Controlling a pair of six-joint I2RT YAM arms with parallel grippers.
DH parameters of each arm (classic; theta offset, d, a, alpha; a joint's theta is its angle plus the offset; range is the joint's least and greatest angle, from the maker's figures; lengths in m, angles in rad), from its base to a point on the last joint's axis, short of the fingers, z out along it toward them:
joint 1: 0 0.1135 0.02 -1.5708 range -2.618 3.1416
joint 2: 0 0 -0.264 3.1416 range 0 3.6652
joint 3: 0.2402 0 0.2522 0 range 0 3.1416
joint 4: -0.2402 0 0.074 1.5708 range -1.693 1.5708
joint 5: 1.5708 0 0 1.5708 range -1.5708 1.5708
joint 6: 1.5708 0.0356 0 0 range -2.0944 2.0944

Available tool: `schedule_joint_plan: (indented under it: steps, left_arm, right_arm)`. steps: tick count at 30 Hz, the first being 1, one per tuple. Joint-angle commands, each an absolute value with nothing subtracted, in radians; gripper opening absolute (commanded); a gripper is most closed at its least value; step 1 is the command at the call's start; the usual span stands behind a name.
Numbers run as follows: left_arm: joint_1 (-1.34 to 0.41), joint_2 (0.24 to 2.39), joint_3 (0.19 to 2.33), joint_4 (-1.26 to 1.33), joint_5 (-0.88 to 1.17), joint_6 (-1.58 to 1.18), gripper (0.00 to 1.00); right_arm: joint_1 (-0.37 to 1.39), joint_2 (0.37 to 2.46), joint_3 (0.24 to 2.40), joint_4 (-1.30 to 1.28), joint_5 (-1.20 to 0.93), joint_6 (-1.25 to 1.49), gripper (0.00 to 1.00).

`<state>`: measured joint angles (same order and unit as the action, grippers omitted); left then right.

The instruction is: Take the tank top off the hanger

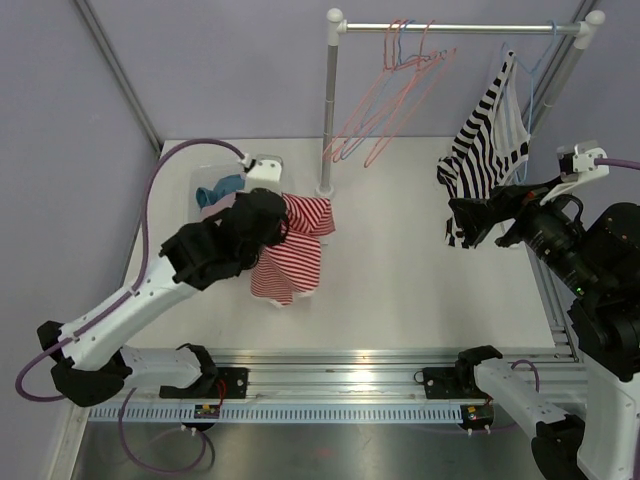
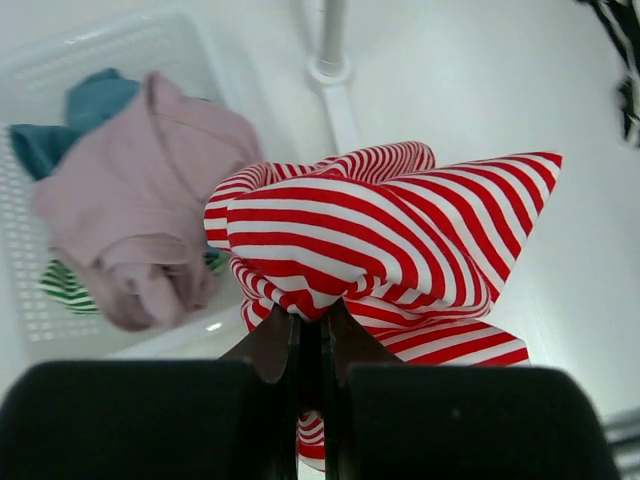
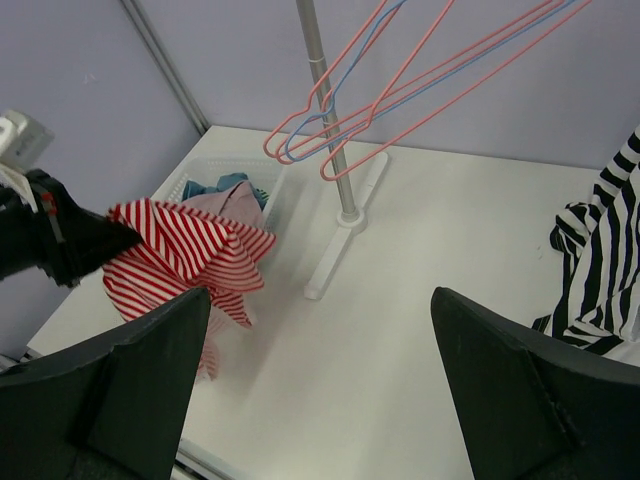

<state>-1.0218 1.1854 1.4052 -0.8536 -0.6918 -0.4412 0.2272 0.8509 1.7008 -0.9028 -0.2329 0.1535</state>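
Note:
A red-and-white striped top [image 1: 297, 250] hangs bunched above the table, off any hanger, with my left gripper [image 1: 272, 226] shut on its upper folds. The left wrist view shows the jaws [image 2: 310, 322] pinched on that striped cloth [image 2: 400, 235]. A black-and-white striped tank top [image 1: 487, 148] hangs from a blue hanger [image 1: 522, 58] at the rail's right end. My right gripper [image 1: 476, 222] stands open just below and in front of it, holding nothing. In the right wrist view the wide-apart jaws [image 3: 320, 295] frame bare table, with the black-and-white top [image 3: 605, 265] at the right edge.
Several empty pink and blue hangers [image 1: 392, 100] hang on the rail [image 1: 460, 28]; its pole [image 1: 328, 110] stands on a base at mid table. A white basket [image 2: 60, 300] at the back left holds pink [image 2: 150, 180] and teal [image 2: 80, 110] clothes.

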Motion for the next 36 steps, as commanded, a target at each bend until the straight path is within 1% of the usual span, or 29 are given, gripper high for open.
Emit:
schedule_joint_plan:
  steps: [1,4,6,8,9,10,12,15,16,18,23,26,30,31,34,36]
  left_arm:
    - [-0.890,1.155,1.525,-0.873,-0.669,-0.335,0.00]
    - [-0.702,1.187,1.603,-0.855,-0.553,-0.276,0.00]
    - [-0.613,1.221,1.670,-0.848,-0.476,-0.253,0.00]
    - [-0.492,1.291,1.721,-0.828,-0.369,-0.210,0.00]
    - [-0.457,1.320,1.776,-0.827,-0.350,-0.193,0.00]
    - [-0.402,1.392,1.820,-0.844,-0.316,-0.163,0.00]
    - [-0.365,1.458,1.924,-0.857,-0.296,-0.132,0.00]
    - [-0.292,1.571,2.024,-0.906,-0.270,-0.127,0.00]
    - [-0.255,1.594,2.034,-0.916,-0.234,-0.136,0.00]
    - [-0.226,1.635,2.023,-0.920,-0.204,-0.155,0.00]
    - [-0.158,1.703,1.872,-0.903,-0.175,-0.225,0.00]
    - [-0.121,1.821,1.841,-0.948,-0.163,-0.252,0.00]
    - [-0.101,2.000,1.853,-0.992,-0.098,-0.259,0.00]
    - [-0.094,2.082,1.862,-1.005,-0.068,-0.262,0.00]
    - [-0.092,2.170,1.894,-1.028,-0.017,-0.259,0.00]
    - [-0.092,2.200,1.895,-1.006,-0.006,-0.241,0.05]
  right_arm:
    - [0.226,0.848,1.706,-0.870,-0.206,0.158,0.99]
    - [0.225,0.850,1.700,-0.867,-0.207,0.158,1.00]
    - [0.227,0.853,1.690,-0.858,-0.215,0.160,1.00]
    - [0.226,0.856,1.680,-0.851,-0.222,0.161,0.99]
    - [0.227,0.857,1.677,-0.848,-0.227,0.161,1.00]
    - [0.226,0.856,1.669,-0.844,-0.230,0.161,0.99]
    - [0.225,0.854,1.658,-0.838,-0.236,0.161,0.99]
    - [0.227,0.853,1.640,-0.828,-0.239,0.163,0.99]
    - [0.227,0.854,1.632,-0.827,-0.241,0.163,1.00]
    - [0.226,0.856,1.623,-0.821,-0.244,0.164,0.99]
    - [0.226,0.853,1.588,-0.804,-0.256,0.166,1.00]
    - [0.226,0.854,1.574,-0.790,-0.273,0.170,1.00]
    - [0.225,0.856,1.549,-0.776,-0.273,0.178,1.00]
    - [0.225,0.857,1.537,-0.772,-0.273,0.178,1.00]
    - [0.227,0.856,1.513,-0.759,-0.272,0.183,0.99]
    - [0.227,0.857,1.505,-0.759,-0.259,0.184,0.99]
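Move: From the left hand, which still holds the red-striped tank top, the basket lies some 18 cm ahead, 17 cm left and 27 cm below; the pink top is in it, about 18 ahead and 15 left. The rack's near foot is 18 ahead, 5 right, 30 below. From the open right hand, the black-striped tank top hangs roughly 22 cm ahead, 7 right and 10 below, the empty hangers 22 ahead, 12 left, slightly above. The red-striped tank top, pinched in the shut left fingers throughout, is swung forward and left, over 20 cm forward and first rising about 8 cm, then lowered some 33 cm down into the basket as the wrist tips about 45 degrees down and turns roughly 20 degrees counter-clockwise. The right hand, wide open, eases some 5 cm down and a little forward. ##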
